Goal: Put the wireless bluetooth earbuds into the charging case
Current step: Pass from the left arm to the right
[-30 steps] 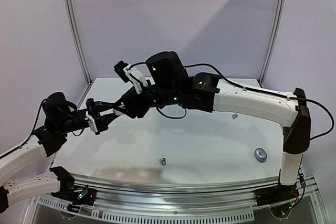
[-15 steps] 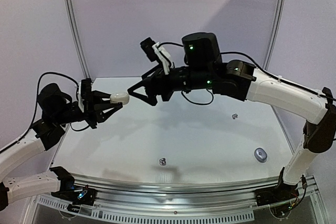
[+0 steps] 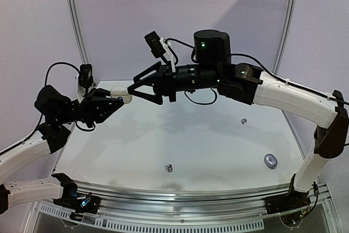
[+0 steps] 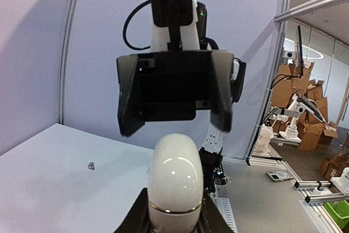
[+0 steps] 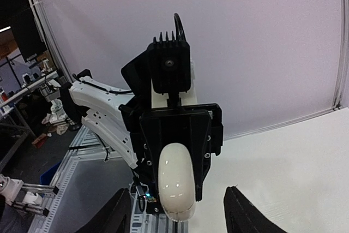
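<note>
The white glossy charging case (image 3: 121,92) hangs in the air over the table's far left, lid closed along a thin gold seam. My left gripper (image 3: 115,99) is shut on its lower half. The case (image 4: 174,181) fills the bottom of the left wrist view between the left gripper (image 4: 175,217) fingers. My right gripper (image 3: 135,87) faces it head-on, open, fingertips level with the case's free end and apart from it. In the right wrist view the case (image 5: 177,186) shows between the open right gripper (image 5: 181,215) fingers. Two tiny silvery earbuds (image 3: 168,168) (image 3: 244,120) lie on the table.
A round grey-blue object (image 3: 270,160) sits on the white table (image 3: 218,145) near the front right. One small earbud (image 4: 91,165) shows on the tabletop in the left wrist view. Metal frame posts (image 3: 76,31) rise at the back corners.
The left arm has lifted the case higher and toward the back. The right gripper has swung up and left to meet it, and its jaws opened wide, then narrowed somewhat.
</note>
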Controlling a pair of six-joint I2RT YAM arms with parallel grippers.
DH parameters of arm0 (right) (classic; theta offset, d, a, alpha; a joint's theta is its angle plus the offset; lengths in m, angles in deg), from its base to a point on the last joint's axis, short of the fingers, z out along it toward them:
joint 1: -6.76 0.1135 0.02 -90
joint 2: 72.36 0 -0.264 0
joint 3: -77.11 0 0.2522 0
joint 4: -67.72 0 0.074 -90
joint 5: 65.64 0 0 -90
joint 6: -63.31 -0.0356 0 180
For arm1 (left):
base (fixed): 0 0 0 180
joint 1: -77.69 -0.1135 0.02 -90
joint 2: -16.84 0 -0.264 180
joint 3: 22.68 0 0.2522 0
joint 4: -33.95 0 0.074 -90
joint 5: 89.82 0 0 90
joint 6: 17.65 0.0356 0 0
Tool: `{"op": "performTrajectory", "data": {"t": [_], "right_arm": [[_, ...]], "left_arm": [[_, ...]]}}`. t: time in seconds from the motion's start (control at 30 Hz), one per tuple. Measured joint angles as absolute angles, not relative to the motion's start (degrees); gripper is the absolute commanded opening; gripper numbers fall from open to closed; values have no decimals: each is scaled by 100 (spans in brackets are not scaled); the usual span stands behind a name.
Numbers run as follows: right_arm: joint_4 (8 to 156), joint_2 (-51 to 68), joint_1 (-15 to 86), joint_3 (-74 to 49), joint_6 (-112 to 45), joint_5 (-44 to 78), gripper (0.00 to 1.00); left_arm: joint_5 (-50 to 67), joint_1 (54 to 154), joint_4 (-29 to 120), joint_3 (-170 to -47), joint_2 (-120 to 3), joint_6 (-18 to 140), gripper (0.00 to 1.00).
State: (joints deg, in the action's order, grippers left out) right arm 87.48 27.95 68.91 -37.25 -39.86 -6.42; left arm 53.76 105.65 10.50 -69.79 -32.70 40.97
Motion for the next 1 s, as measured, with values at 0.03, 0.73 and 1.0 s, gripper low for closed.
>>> {"op": "performTrajectory", "data": {"t": [0.03, 0.73, 1.0], "right_arm": [[8711, 2874, 6899, -3749, -3990, -699, 51], [8647, 3431, 6932, -4118, -4189, -1075, 0], [8529, 3433, 6893, -4096, -4355, -1147, 0]], "left_arm": [[5376, 10565, 1023, -6979, -3270, 4049, 0], [5191, 10554, 999, -6977, -3189, 3758, 53], [4526, 10554, 1603, -6977, -3049, 4095, 99]]}}
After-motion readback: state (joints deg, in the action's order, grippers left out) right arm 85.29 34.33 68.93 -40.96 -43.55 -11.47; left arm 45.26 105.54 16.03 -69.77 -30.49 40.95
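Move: The closed charging case is still in the left fingers, its middle about 2 cm to the right of that hand and about 1 cm above it, level with it fore and aft. From the half-open right fingers the case's middle lies roughly 4 cm to the left and 2 cm below, and about 1 cm back. The right gripper itself hovers some 6 cm to the left hand's right, 3 cm higher and about 1 cm farther out. The right fingers pinch the case's free end after the right hand slips down and left onto it, about 4 cm in all, closing on the way; it then keeps its hold nearly still. The left hand stays gripping until that hold is made, then springs its fingers wide open and shifts about 2 cm forward, turning slightly counter-clockwise. ##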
